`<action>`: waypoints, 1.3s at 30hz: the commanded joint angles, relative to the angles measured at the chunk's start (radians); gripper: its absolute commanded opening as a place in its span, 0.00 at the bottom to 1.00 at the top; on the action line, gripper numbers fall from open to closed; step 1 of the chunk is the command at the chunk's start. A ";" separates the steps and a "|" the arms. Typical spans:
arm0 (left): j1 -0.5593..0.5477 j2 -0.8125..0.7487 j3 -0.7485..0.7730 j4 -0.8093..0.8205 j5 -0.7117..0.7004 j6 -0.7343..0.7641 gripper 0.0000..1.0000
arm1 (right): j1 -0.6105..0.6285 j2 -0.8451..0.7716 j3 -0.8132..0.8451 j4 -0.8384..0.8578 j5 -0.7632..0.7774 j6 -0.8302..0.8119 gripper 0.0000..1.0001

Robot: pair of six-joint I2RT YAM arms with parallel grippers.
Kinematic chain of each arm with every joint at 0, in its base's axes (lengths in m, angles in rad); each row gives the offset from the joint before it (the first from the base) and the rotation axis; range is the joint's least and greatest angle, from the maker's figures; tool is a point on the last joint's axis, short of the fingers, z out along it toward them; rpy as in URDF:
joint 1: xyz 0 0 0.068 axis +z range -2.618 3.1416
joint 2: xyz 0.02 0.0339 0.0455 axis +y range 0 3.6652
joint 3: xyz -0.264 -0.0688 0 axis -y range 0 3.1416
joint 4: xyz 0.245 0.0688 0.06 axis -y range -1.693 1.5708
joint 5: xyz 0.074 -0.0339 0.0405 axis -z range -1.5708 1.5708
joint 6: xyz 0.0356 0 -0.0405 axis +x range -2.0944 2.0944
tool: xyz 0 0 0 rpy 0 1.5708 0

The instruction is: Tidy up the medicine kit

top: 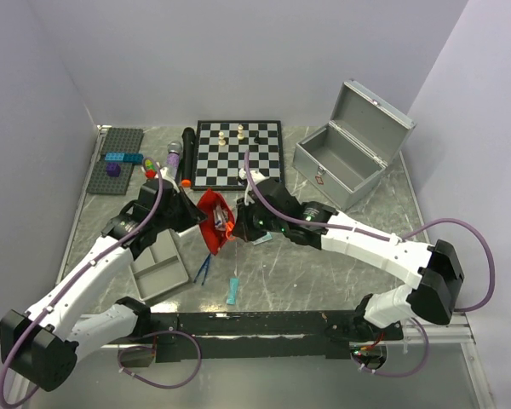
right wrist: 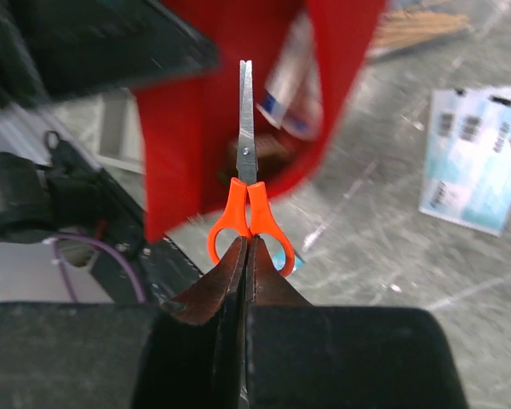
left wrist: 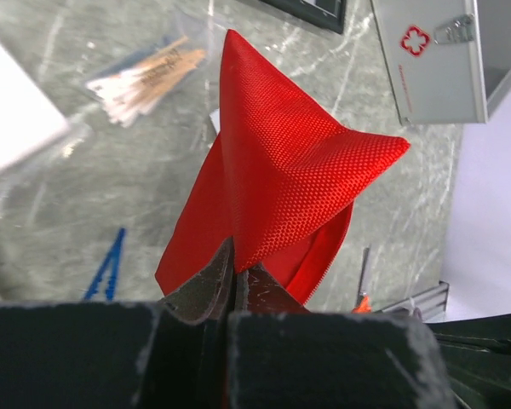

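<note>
The medicine kit (top: 341,166) is a silver-grey metal case at the back right, with its lid raised; its red emblem side shows in the left wrist view (left wrist: 434,60). My left gripper (left wrist: 236,268) is shut on an edge of a red pouch (left wrist: 281,162) and holds it up off the table (top: 211,223). My right gripper (right wrist: 245,243) is shut on the orange handles of small scissors (right wrist: 247,196). Their blades point at the open mouth of the red pouch (right wrist: 187,145). In the top view my right gripper (top: 237,227) sits just right of the pouch.
A shallow grey divided tray (top: 157,268) lies near the left arm. Blue tweezers (top: 203,268) and a teal item (top: 232,290) lie in front. A chessboard (top: 238,153) and a brick plate (top: 117,158) stand behind. White and blue packets (right wrist: 477,166) and a swab bag (left wrist: 149,77) lie on the marble.
</note>
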 commanded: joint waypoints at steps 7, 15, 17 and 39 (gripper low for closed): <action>-0.037 -0.008 0.027 0.072 -0.036 -0.060 0.01 | -0.029 0.078 0.085 0.048 -0.059 0.050 0.00; -0.049 -0.010 0.018 0.086 -0.045 -0.080 0.01 | -0.032 0.128 0.108 0.079 -0.055 0.098 0.00; -0.050 -0.016 0.013 0.090 -0.051 -0.086 0.01 | -0.038 0.134 0.108 0.086 -0.052 0.122 0.00; -0.060 -0.025 0.004 0.094 -0.077 -0.095 0.01 | -0.064 0.139 0.101 0.112 -0.085 0.164 0.46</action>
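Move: The first aid pouch, already pinched by the left hand and hanging open, has its middle about 5 cm ahead, 5 cm left and 4 cm below the right hand, which holds the scissors by the handles. On the table some 20 cm below the right hand are the paper packets, 13 cm ahead and 6 right, the swab bag, 18 ahead and 3 left, and the blue tweezers, 3 ahead and 8 left. From the left hand the scissors' middle is about 4 cm right, 3 back and 2 below. The scissors are fed blades first into the pouch's open mouth: the right hand carries them about 5 cm left and forward, dipping some 2 cm on the way and coming most of the way back up, the fingers tipping roughly 10 degrees further down. At the end its fingers part about a third and let go of the handles, while the left hand keeps its pinch on the pouch, easing about 1 cm right. ##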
